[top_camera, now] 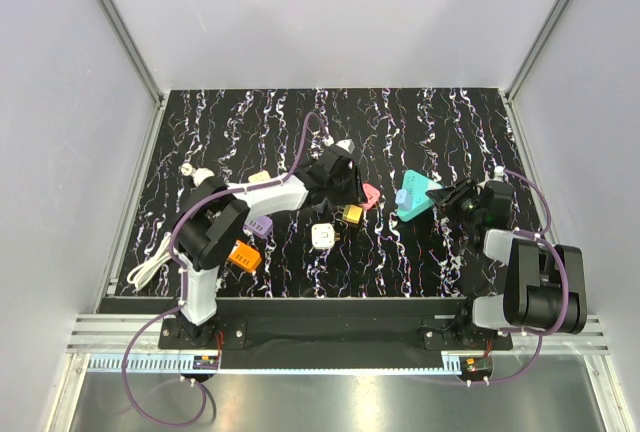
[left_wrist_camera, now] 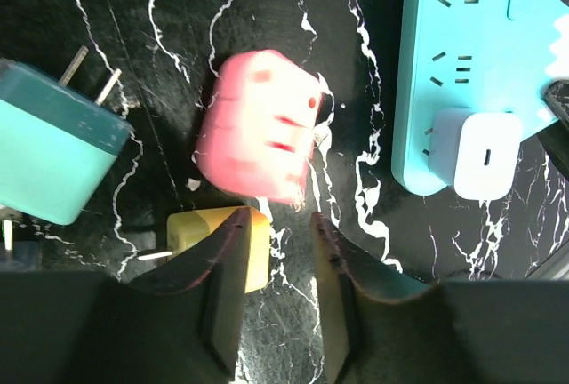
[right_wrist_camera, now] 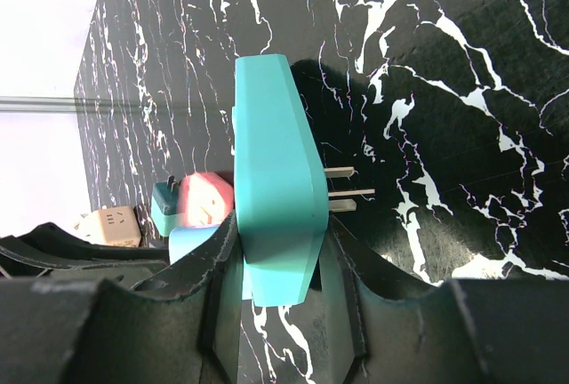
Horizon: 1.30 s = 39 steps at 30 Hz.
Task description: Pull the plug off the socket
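The teal socket block (top_camera: pixel 418 198) is gripped between the fingers of my right gripper (top_camera: pixel 442 198), which is shut on it and holds it on edge (right_wrist_camera: pixel 276 180), with metal prongs (right_wrist_camera: pixel 348 193) sticking out of its right face. A pale blue-white plug (left_wrist_camera: pixel 481 154) sits plugged into the socket's face (left_wrist_camera: pixel 471 46); it also shows in the right wrist view (right_wrist_camera: pixel 191 244). My left gripper (left_wrist_camera: pixel 276 224) is open and empty, left of the socket (top_camera: pixel 345 180). A blurred pink plug (left_wrist_camera: pixel 262 126) lies just past its fingertips.
A yellow plug (left_wrist_camera: pixel 253 246) lies under my left finger, and a teal adapter (left_wrist_camera: pixel 53 153) lies to its left. White (top_camera: pixel 322 237), purple (top_camera: pixel 258 226), orange (top_camera: pixel 243 255) and beige (top_camera: pixel 260 178) plugs and a white cable (top_camera: pixel 150 267) lie on the left half of the table.
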Available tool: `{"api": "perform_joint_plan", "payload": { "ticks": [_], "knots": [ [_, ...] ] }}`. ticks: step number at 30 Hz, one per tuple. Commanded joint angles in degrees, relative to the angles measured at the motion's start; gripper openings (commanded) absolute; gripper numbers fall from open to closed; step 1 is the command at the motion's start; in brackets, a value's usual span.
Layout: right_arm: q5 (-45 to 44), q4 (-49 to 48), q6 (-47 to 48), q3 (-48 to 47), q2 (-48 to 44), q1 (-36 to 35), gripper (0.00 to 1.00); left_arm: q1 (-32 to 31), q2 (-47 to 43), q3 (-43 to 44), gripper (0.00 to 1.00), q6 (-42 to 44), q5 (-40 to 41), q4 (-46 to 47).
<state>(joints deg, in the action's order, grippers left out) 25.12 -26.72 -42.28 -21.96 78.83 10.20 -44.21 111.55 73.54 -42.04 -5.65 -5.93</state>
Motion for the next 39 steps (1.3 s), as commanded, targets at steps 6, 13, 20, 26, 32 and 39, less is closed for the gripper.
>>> {"api": "perform_joint_plan", "payload": {
  "ticks": [6, 13, 20, 26, 32, 39],
  "knots": [
    [-2.4, 3.2, 2.5, -0.5, 1.7, 0.3, 0.0, 0.1, -4.1, 1.3, 0.56, 1.5, 2.0, 0.6],
    [-1.7, 2.7, 2.6, -0.5, 2.0, 0.3, 0.0, -1.9, -9.2, 1.3, 0.78, 3.5, 0.0, 2.1],
    [-1.6, 2.7, 2.6, -0.5, 1.9, 0.3, 0.0, -5.4, -6.9, 6.8, 0.84, 6.5, -2.8, 3.0],
    [-1.5, 2.5, 2.6, -0.5, 2.1, 0.3, 0.0, -6.8, -3.4, 9.3, 0.89, 6.7, -2.2, 2.5],
    [-1.5, 2.5, 2.6, -0.4, 1.9, 0.3, 0.0, -8.2, -2.5, 9.3, 0.91, 7.4, -0.7, 2.5],
    [-0.4, 1.8, 2.7, -0.3, 2.1, 0.3, 0.0, -8.2, -3.0, 8.9, 0.91, 7.2, 0.2, 2.4]
  ]
}}
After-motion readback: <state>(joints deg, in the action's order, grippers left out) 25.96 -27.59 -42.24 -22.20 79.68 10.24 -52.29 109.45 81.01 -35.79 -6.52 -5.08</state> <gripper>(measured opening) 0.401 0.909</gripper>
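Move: The blue plug, still in the teal socket, is about 10 cm to the right of the left hand, level with it fore and aft and perhaps 2 cm lower. The socket's middle is some 13 cm to the right. The pink plug, already let go, lies about 3 cm right and 4 cm below; the yellow plug is 5 cm back and 1 cm left. From the right hand, which holds the socket, the blue plug is roughly 10 cm to the left. Lift the left gripper about 9 cm off the pink plug and carry it some 7 cm right and slightly back, across to the blue plug's side of the socket, then sink about 2 cm. Spread the fingers from partly open to nearly full on the way, letting the hand tip up and turn clockwise, each by 10 to 15 degrees. Keep the right gripper still, its hold on the socket unchanged. ##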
